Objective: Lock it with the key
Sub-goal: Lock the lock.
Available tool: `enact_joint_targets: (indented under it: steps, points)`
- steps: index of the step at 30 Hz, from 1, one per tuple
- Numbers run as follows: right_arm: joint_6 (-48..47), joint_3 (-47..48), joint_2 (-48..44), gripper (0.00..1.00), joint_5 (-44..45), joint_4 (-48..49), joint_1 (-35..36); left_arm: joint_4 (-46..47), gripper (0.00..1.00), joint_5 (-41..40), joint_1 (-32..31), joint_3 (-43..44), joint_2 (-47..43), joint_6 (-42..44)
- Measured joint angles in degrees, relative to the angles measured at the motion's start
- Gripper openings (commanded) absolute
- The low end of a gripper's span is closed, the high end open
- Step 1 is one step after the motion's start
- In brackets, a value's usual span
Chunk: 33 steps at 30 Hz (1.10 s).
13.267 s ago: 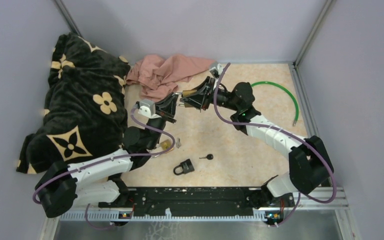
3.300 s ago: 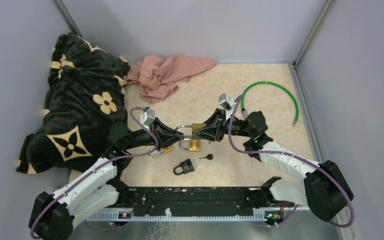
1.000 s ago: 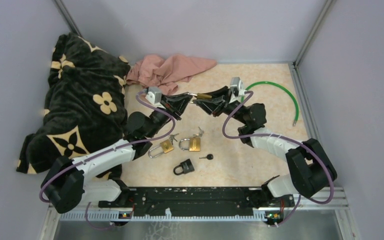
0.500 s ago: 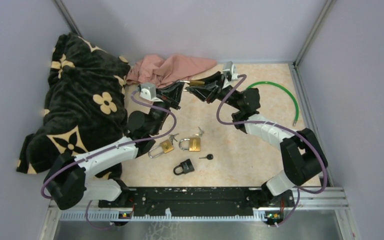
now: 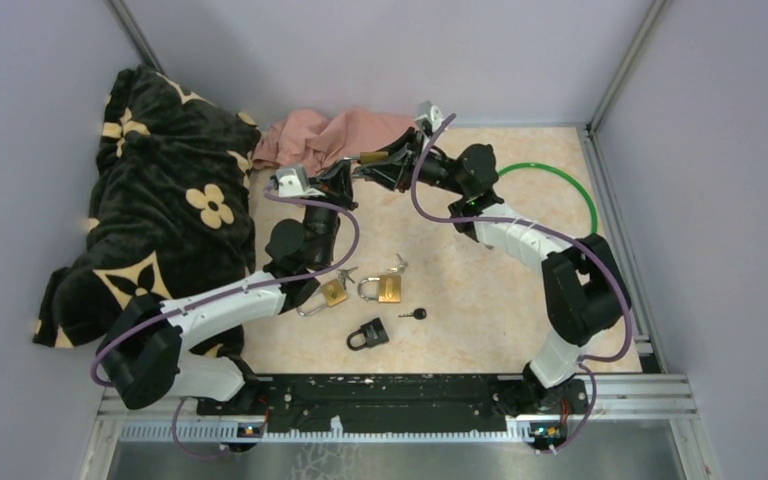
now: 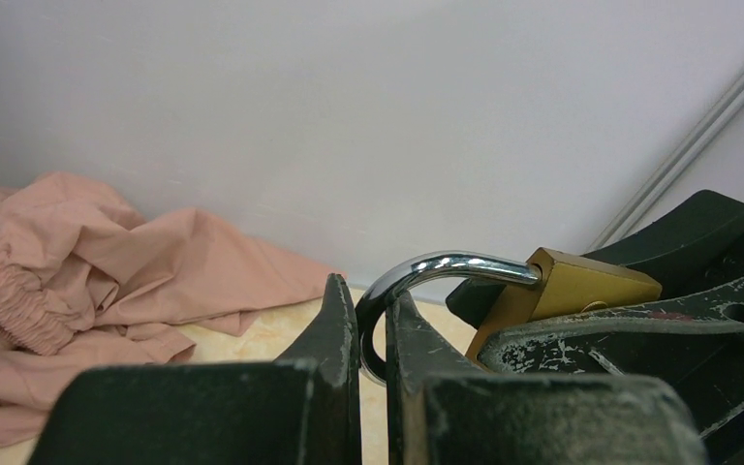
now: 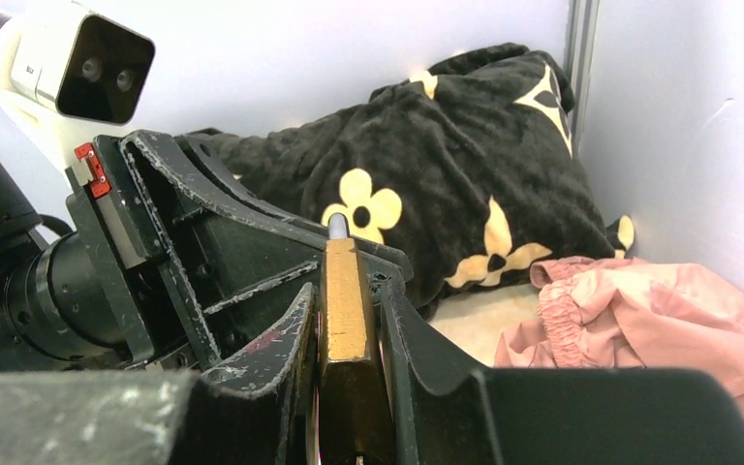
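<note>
A brass padlock [image 5: 369, 157] hangs in the air between both grippers, near the back of the table. My left gripper [image 6: 373, 302] is shut on its silver shackle [image 6: 446, 263]; the brass body [image 6: 581, 289] lies beyond in the other gripper's fingers. My right gripper [image 7: 346, 312] is shut on the brass body [image 7: 343, 291], edge-on to its camera. In the top view the left gripper [image 5: 346, 173] and right gripper [image 5: 382, 162] meet tip to tip. A black-headed key [image 5: 415, 314] lies loose on the table beside a black padlock [image 5: 368, 334]. I see no key in the held padlock.
Two more brass padlocks [image 5: 326, 294] [image 5: 385, 290] lie mid-table with keys by them. A pink cloth [image 5: 330, 138] is bunched just behind the grippers. A dark flowered blanket [image 5: 160, 220] fills the left side. A green hose [image 5: 570, 185] curves at the right.
Both grippers have carried the brass padlock together farther back and a little left, towards the pink cloth. Both grips are unchanged.
</note>
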Motion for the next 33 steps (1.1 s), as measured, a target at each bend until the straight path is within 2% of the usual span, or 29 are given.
enact_joint_targets:
  steps: [3, 5, 10, 12, 16, 24, 29, 33]
  points:
    - [-0.4, -0.2, -0.1, 0.0, -1.0, -0.8, -0.2, -1.0, 0.0, 0.1, 0.0, -0.2, -0.4, -0.2]
    - [-0.4, -3.0, -2.2, 0.0, -1.2, -0.3, -0.9, -3.7, 0.0, 4.5, 0.3, -0.3, -1.7, -1.0]
    - [-0.4, -8.3, -9.7, 0.0, -5.2, -1.8, -4.7, -7.9, 0.0, 35.6, 6.3, -0.1, -4.1, -4.3]
    - [0.2, -8.5, -11.3, 0.0, -7.8, -1.6, -5.2, -7.5, 0.0, 43.5, 7.3, -0.1, -5.1, -5.2]
    - [2.4, -9.0, -13.9, 0.0, -12.9, 0.1, -5.9, -7.2, 0.0, 54.1, 8.4, -0.2, -7.0, -5.8]
    - [9.6, -9.1, -15.2, 0.0, -20.1, 5.6, -6.4, -6.2, 0.0, 67.2, 8.8, -0.2, -8.3, -7.6]
    - [12.6, -9.1, -14.9, 0.0, -21.6, 8.6, -6.4, -4.3, 0.0, 70.7, 8.8, -0.2, -7.6, -8.6]
    - [11.7, -11.3, -16.9, 0.0, -21.8, 6.3, -6.4, -7.0, 0.0, 72.2, 8.9, -0.9, -9.1, -8.3]
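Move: High above the table the left fingertips already hold the lock's shackle, with its brass body in the right fingers about 5 cm to their right and 1 cm ahead; from the right hand the shackle bend lies some 5 cm left and 1 cm back. About 30 cm below the left hand, the short-shackle padlock lies 11 cm back and 8 right, the long-shackle padlock 12 back and 5 left, and the black padlock 22 back and 3 right. Both hands carry the lock between them back towards the bases and to the right, the left hand going about 15 cm and the right a little less, rising slightly on the way. Meanwhile the left wrist swings some 60 degrees clockwise about the shackle until its fingers point at the lock's body, the right turns about 15 degrees counter-clockwise, and both keep their pinch, left on the shackle, right on the body. ##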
